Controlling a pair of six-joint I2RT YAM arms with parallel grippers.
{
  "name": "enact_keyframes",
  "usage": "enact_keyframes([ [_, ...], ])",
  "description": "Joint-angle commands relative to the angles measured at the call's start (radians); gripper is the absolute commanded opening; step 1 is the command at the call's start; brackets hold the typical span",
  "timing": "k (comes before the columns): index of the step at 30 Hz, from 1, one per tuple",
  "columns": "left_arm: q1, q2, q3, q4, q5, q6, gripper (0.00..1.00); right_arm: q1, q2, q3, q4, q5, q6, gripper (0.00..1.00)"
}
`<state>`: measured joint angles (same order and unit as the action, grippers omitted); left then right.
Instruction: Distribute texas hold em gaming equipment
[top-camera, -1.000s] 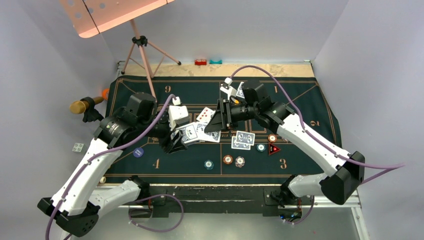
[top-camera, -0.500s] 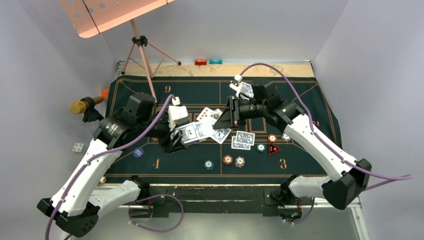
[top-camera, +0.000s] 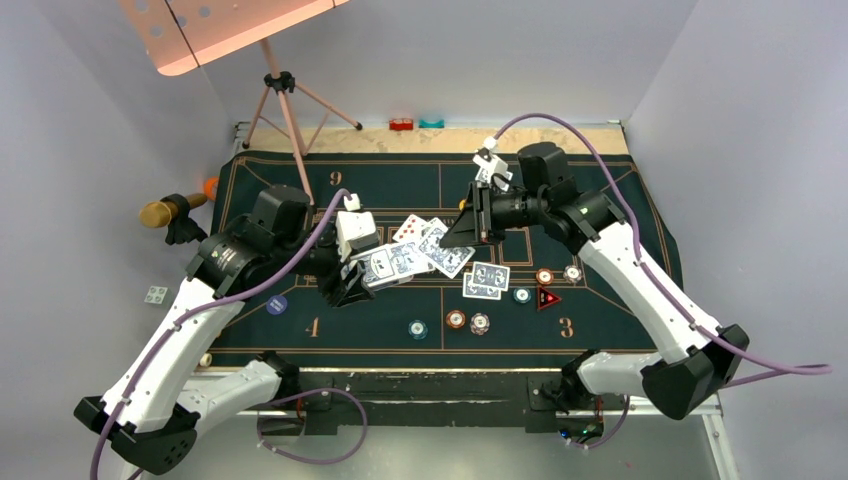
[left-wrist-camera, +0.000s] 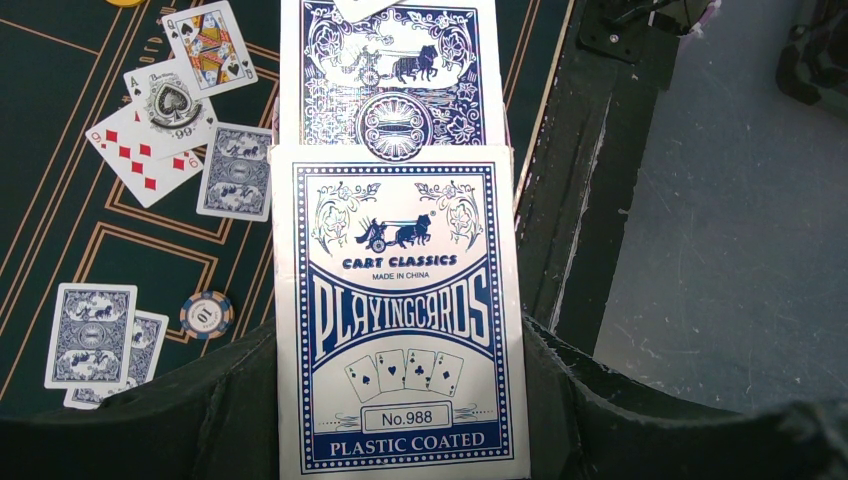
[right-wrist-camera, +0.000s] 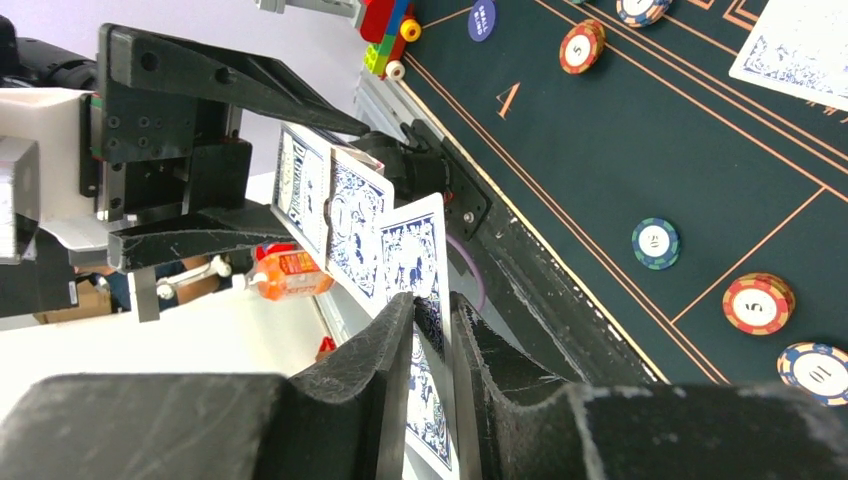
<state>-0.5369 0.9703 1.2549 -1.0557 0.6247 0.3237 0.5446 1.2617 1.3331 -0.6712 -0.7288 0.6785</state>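
Observation:
My left gripper (top-camera: 348, 283) (left-wrist-camera: 398, 425) is shut on a blue-and-white playing card box (left-wrist-camera: 398, 300) (top-camera: 385, 265), with a card sticking out of its far end. The right gripper (top-camera: 470, 225) (right-wrist-camera: 432, 305) pinches one blue-backed card (right-wrist-camera: 412, 250) (top-camera: 447, 250) just right of the box. Face-up cards (left-wrist-camera: 140, 160) lie mid-mat, and a face-down pair (top-camera: 486, 280) lies to the right. Striped chips (top-camera: 456, 319) sit near the front, others (top-camera: 544, 276) beside the red triangle marker (top-camera: 547, 297). A blue disc (top-camera: 277, 305) lies at the left.
The green gold-lined mat (top-camera: 600, 210) covers the table. A tripod stand (top-camera: 285, 100) rises at the back left, with a gold-headed tool (top-camera: 165, 212) off the mat's left edge. Small red (top-camera: 402, 125) and teal (top-camera: 431, 123) blocks sit at the back edge.
The right gripper has moved right and toward the back, its jaws closing on a card and drawing it away from the box. The left arm has stayed still.

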Motion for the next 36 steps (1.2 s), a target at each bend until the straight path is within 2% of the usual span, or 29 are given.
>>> enact_keyframes([
  [1, 0.008, -0.010, 0.035, 0.040, 0.034, -0.012, 0.00, -0.022, -0.006, 0.078, -0.041, -0.022, -0.052, 0.24],
  [6, 0.009, -0.011, 0.035, 0.038, 0.035, -0.011, 0.00, -0.069, -0.011, 0.095, -0.049, -0.034, -0.062, 0.16],
  [10, 0.009, -0.012, 0.036, 0.035, 0.033, -0.008, 0.00, -0.108, -0.009, 0.082, -0.030, -0.037, -0.061, 0.00],
  [14, 0.008, -0.017, 0.034, 0.030, 0.030, -0.002, 0.00, -0.142, 0.009, 0.027, 0.035, -0.031, -0.044, 0.00],
  [18, 0.009, -0.023, 0.031, 0.023, 0.031, 0.001, 0.00, -0.146, 0.039, -0.075, 0.236, -0.069, 0.046, 0.00],
  [21, 0.008, -0.027, 0.027, 0.020, 0.030, 0.003, 0.00, -0.145, 0.119, -0.088, 0.266, -0.011, 0.006, 0.00],
  [26, 0.009, -0.030, 0.023, 0.020, 0.038, 0.001, 0.00, -0.107, 0.313, -0.091, 0.419, 0.079, 0.005, 0.00],
  [30, 0.009, -0.032, 0.022, 0.015, 0.041, 0.004, 0.00, -0.034, 0.500, 0.041, 0.401, 0.194, -0.065, 0.00],
  [36, 0.009, -0.038, 0.000, 0.021, 0.056, -0.002, 0.00, -0.013, 0.712, 0.161, 0.423, 0.226, -0.101, 0.00],
])
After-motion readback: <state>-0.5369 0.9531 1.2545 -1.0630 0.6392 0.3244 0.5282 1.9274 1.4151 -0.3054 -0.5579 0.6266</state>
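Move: The right hand already holds one card in the air. The face-up cards lie about 30 cm below: the ace of spades some 20 cm ahead and 2 cm left, the diamonds card 5 cm left of the ace, and the queen 6 cm right of the ace and 2 cm nearer. A lone face-down card is 14 cm ahead and 4 cm left; the card box is about 10 cm left, 4 cm back and 6 cm lower. From the left hand, the ace lies about 26 cm ahead, 15 cm right. The right hand keeps hold of its card and draws it rightward away from the boxed deck, rising slightly and creeping forward as the fingers close fully, while the left hand stays put with its grip on the box. It then swings faster towards the face-up cards, down about 20 cm while reaching forward to end some 15 cm ahead and 6 cm left of where it began, with the fingers tipping about 10 degrees further down and still pinching the card above the table. ##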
